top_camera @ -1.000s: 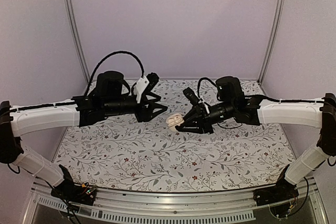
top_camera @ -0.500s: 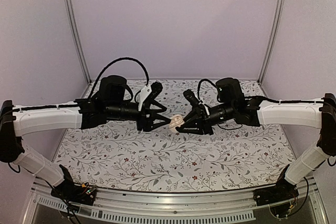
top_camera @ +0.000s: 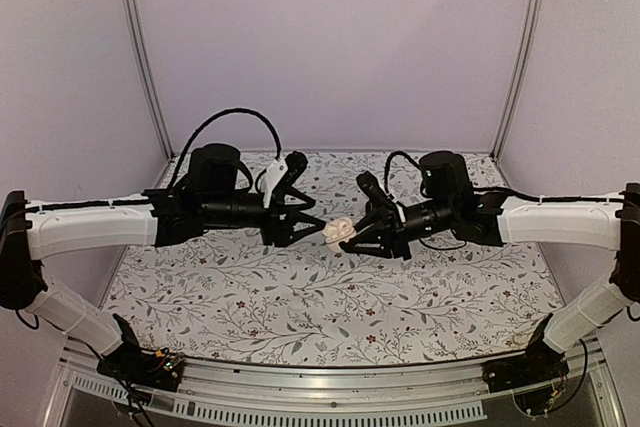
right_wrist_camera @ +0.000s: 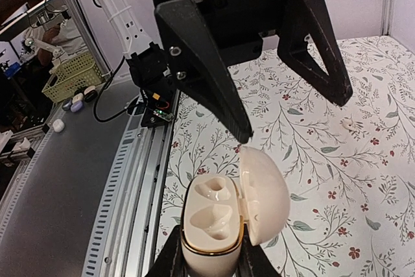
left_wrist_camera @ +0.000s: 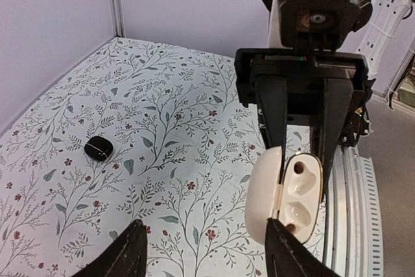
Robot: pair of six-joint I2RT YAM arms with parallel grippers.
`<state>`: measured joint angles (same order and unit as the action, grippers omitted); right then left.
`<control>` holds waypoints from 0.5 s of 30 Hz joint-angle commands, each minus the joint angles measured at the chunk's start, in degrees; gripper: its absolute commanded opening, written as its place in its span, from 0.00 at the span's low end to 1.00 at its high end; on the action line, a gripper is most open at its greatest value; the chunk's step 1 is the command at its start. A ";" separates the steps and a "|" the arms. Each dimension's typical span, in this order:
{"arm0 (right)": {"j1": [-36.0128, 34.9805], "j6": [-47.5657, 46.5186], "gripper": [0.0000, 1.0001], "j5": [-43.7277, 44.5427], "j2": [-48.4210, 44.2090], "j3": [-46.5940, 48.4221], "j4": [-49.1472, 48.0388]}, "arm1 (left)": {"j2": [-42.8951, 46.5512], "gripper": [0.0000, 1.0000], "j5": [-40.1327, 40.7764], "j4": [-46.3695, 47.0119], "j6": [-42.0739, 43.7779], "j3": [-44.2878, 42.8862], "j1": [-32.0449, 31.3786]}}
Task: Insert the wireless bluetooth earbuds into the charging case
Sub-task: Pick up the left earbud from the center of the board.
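A cream charging case (right_wrist_camera: 211, 225) with a gold rim is held above the table, my right gripper (right_wrist_camera: 211, 261) shut on its lower body. Its lid (right_wrist_camera: 262, 192) is swung open and both wells are empty. In the top view the charging case (top_camera: 340, 232) hangs between the two arms. My left gripper (left_wrist_camera: 204, 238) faces it with open jaws and holds nothing; one fingertip (right_wrist_camera: 243, 135) sits just above the lid. A tiny pale piece (right_wrist_camera: 348, 123), perhaps an earbud, lies on the cloth. A small black rounded object (left_wrist_camera: 98, 148) lies farther off.
The floral tablecloth (top_camera: 300, 297) covers the table. A metal rail (right_wrist_camera: 130, 186) runs along the near edge. The lilac back wall and corner posts (top_camera: 140, 57) close in the workspace. Beyond the rail is a basket (right_wrist_camera: 68, 76) with small items.
My left gripper has moved right, close to the held case, and opened a little wider. The right gripper shifted slightly, case still in it.
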<state>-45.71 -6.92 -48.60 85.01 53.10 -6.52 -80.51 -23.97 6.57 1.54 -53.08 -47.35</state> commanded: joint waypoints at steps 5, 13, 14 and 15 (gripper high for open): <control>-0.17 -1.97 0.00 3.81 -8.10 -8.70 -10.25 | 7.99 0.63 0.12 10.30 -11.11 9.04 7.85; -0.43 -4.96 0.01 6.18 -14.13 -12.40 -13.39 | 10.42 0.63 4.56 11.00 -17.90 14.32 14.46; -0.43 -5.09 0.01 6.69 -14.41 -12.34 -13.07 | 10.39 0.63 7.25 9.42 -18.94 14.33 15.16; -0.43 -5.12 0.01 7.11 -14.54 -12.26 -12.73 | 10.23 0.63 10.08 7.86 -19.86 14.24 16.54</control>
<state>-45.76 -10.37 -43.88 72.36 41.28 -16.82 -70.78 -21.50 16.01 -13.32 -39.75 -34.22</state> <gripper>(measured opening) 0.216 0.631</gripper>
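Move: The earbud lies on the board about 15 cm ahead and 14 cm to the left of the left hand, some 21 cm below. The open charging case in the right fingers is right by the left hand, about 4 cm back and 5 cm to the right, nearly at its height. A black box sits about 21 cm ahead and 16 cm right, down on the board. From the right hand the earbud is about 20 cm ahead, 21 cm left. Leftward and forward, at close to constant height, the left hand draws away from the opened case towards the earbud, some 10 cm in all, swinging about 20 degrees counter-clockwise with its fingers staying open. The right hand keeps its pinch on the case and backs off about 3 cm to the right, dipping slightly, then rising about 2.5 cm net as it tilts. ##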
